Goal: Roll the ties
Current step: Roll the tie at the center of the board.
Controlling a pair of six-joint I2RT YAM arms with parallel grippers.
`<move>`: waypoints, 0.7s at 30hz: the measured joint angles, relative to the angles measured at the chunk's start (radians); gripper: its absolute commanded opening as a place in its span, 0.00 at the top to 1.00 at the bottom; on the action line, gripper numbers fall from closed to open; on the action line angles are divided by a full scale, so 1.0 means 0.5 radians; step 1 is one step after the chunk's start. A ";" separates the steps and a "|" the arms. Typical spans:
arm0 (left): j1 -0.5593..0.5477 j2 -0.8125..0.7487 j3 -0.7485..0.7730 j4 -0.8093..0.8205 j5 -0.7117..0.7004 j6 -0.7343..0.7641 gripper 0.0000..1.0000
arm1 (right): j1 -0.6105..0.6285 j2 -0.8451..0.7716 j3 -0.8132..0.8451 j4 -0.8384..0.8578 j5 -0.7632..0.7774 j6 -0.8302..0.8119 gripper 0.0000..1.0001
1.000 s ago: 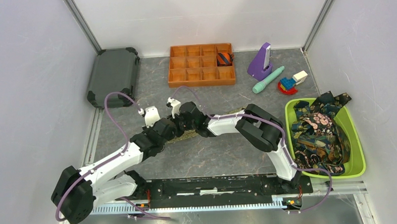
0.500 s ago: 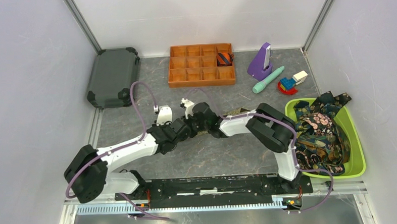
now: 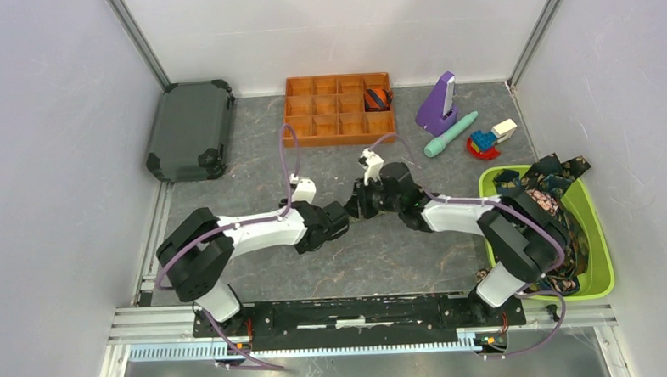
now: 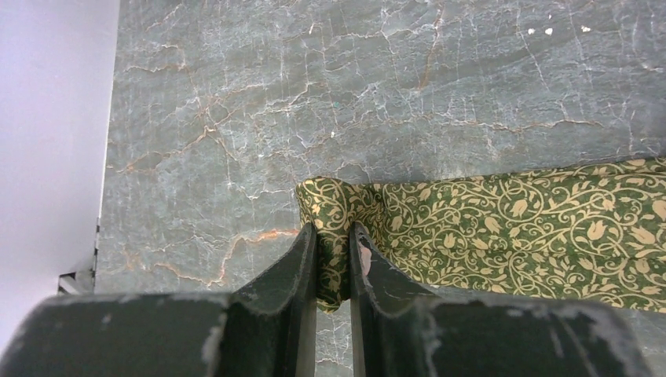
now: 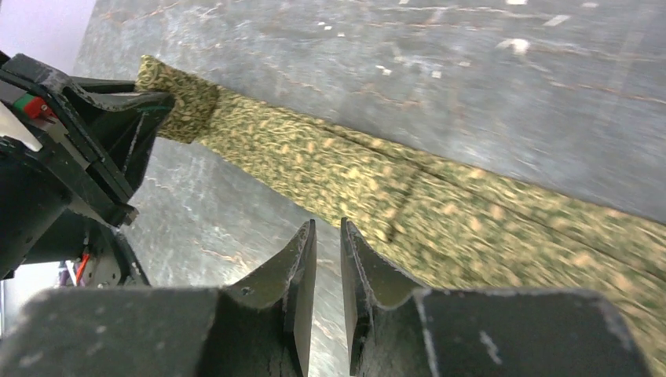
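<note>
An olive-green tie (image 4: 510,228) with a pale vine print lies stretched over the marble table. My left gripper (image 4: 331,236) is shut on its folded end, fabric pinched between both fingers. In the right wrist view the same tie (image 5: 393,181) runs diagonally, its end held by the left gripper (image 5: 161,110). My right gripper (image 5: 328,229) hovers at the tie's near edge, its jaws a narrow gap apart with only table showing between them. From above, both grippers (image 3: 342,218) (image 3: 358,203) meet mid-table and hide the tie. Several dark patterned ties (image 3: 531,222) fill a green bin. A rolled striped tie (image 3: 378,97) sits in a tray.
The orange compartment tray (image 3: 338,124) stands at the back centre, a dark case (image 3: 190,129) at the back left. A purple wedge (image 3: 437,103), a teal stick (image 3: 451,134) and toy blocks (image 3: 487,139) lie at the back right. The green bin's rim (image 3: 603,257) is at the right edge.
The right gripper has moved rightward, the left gripper holding the tie's end almost where it was. The left arm now stretches out low across the table.
</note>
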 measured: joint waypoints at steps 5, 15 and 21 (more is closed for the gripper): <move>-0.027 0.151 0.094 -0.099 -0.021 -0.024 0.98 | -0.119 -0.194 -0.146 -0.036 0.024 -0.021 0.76; -0.082 0.365 0.163 -0.153 -0.021 -0.040 0.98 | -0.132 -0.387 -0.269 -0.050 0.019 -0.037 0.76; -0.098 0.474 0.231 -0.144 -0.002 -0.036 0.98 | -0.154 -0.457 -0.301 -0.067 0.024 -0.050 0.75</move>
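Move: Beneath and to the right of the left hand, which still pinches the raised end of the tie, the rest of the tie lies flat; its middle is about 22 cm right, some 4 cm ahead and 5 cm below. The orange tray stands roughly 19 cm right and 32 cm ahead of the left hand, the grey case about 20 cm left and 28 cm ahead. From the right hand, the tie's middle is about 2 cm right, straight alongside and 5 cm below. Lowering the pinched tie end towards the board by about 3 cm, the left hand also eases some 2 cm right, along the lying tie, and goes on rolling its wrist about 10 degrees, left side rising, fingers tipping slightly down, grip kept. The right hand, nearly shut and empty, draws some 5 cm right and lifts 2 cm, clearing away from the held end. ##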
